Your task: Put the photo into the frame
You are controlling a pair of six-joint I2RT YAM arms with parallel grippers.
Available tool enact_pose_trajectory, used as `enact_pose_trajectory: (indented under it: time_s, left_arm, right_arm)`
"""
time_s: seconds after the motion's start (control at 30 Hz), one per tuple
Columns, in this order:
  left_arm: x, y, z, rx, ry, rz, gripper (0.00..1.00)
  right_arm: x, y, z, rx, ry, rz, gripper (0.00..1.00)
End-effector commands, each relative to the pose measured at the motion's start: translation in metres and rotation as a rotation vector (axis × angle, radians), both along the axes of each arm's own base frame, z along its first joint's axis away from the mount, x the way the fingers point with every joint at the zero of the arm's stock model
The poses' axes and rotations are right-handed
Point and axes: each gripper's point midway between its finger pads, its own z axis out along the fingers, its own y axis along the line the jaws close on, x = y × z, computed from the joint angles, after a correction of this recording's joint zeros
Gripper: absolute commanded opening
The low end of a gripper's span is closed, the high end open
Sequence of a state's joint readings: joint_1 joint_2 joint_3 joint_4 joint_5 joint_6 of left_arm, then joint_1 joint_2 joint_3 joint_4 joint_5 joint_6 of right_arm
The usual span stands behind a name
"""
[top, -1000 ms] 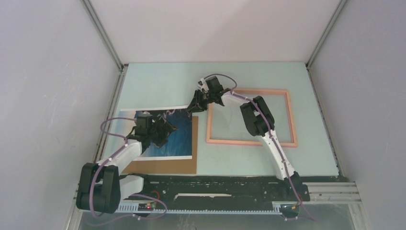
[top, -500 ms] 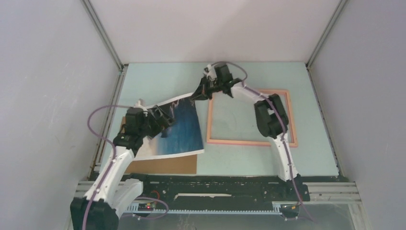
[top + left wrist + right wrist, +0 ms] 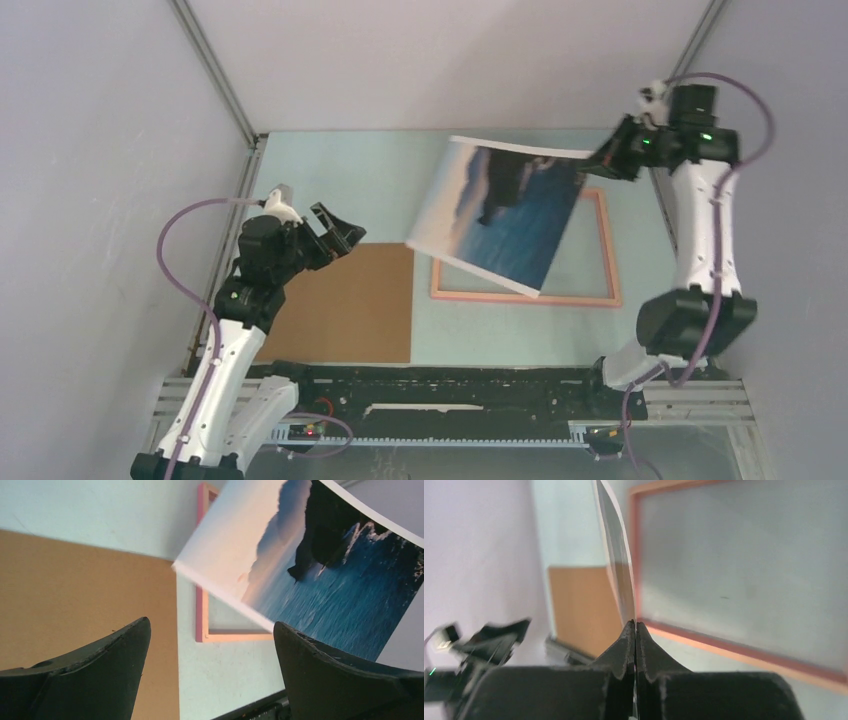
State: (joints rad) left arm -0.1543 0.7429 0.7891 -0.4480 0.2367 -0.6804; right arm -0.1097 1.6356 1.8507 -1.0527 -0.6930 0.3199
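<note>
The photo (image 3: 505, 215), a sea-and-cliff print with a white border, hangs in the air tilted over the left part of the frame (image 3: 606, 250). My right gripper (image 3: 603, 158) is shut on the print's far right corner, high near the right wall. In the right wrist view the photo (image 3: 619, 565) runs edge-on out of the closed jaws, with the salmon-pink frame (image 3: 744, 652) lying on the table below. My left gripper (image 3: 338, 228) is open, raised over the brown cardboard sheet (image 3: 345, 305), holding nothing. The left wrist view shows the photo (image 3: 310, 570) and one frame corner (image 3: 202, 630).
The cardboard sheet (image 3: 75, 590) lies flat on the pale green table (image 3: 350, 175) at the front left. White walls (image 3: 90, 200) with metal rails close in the left and right sides. A black rail (image 3: 450, 390) with the arm bases runs along the near edge.
My right gripper closed on the photo's corner, lifted it off the cardboard and swung it right and up over the frame. The left arm drew back and rose, still open.
</note>
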Motion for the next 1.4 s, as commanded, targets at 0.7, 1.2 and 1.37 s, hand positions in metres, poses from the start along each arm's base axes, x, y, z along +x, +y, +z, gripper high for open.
enact_pose_trajectory:
  time_s: [0.7, 1.2, 1.37]
  left_arm:
    - [-0.004, -0.065, -0.013, -0.221, 0.104, -0.248, 1.00]
    - [0.016, -0.145, -0.012, -0.347, -0.224, -0.391, 1.00]
    - [0.039, -0.193, -0.041, -0.331, -0.125, -0.435, 1.00]
  right_arm:
    - [-0.030, 0.000, -0.007, -0.504, -0.162, -0.128, 0.00]
    - [0.051, 0.157, -0.122, -0.133, 0.165, -0.061, 0.00]
    - [0.056, 0.176, -0.134, -0.035, 0.246, -0.114, 0.00]
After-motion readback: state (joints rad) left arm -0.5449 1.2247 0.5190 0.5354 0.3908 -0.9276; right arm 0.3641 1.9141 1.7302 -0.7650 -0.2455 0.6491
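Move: My right hand holds the photo by one corner, high over the frame, whose middle is about level with it forward, some 4 cm to its left and 29 cm below. From my open left hand the frame's middle lies about 12 cm ahead, 41 cm to the right and 22 cm down; the brown board's middle is some 4 cm back and 4 cm left of that hand, also about 22 cm below. With my right fingers still shut on the photo's corner, I swing back about 12 cm, rightward and up, rolling the wrist, then sweep forward and left and drop past my starting height, to finish about 15 cm lower and 15 cm farther left, over the frame's far left part. My left hand stays wide open and goes right some 17 cm and a little down towards the frame's left side, turning clockwise. ##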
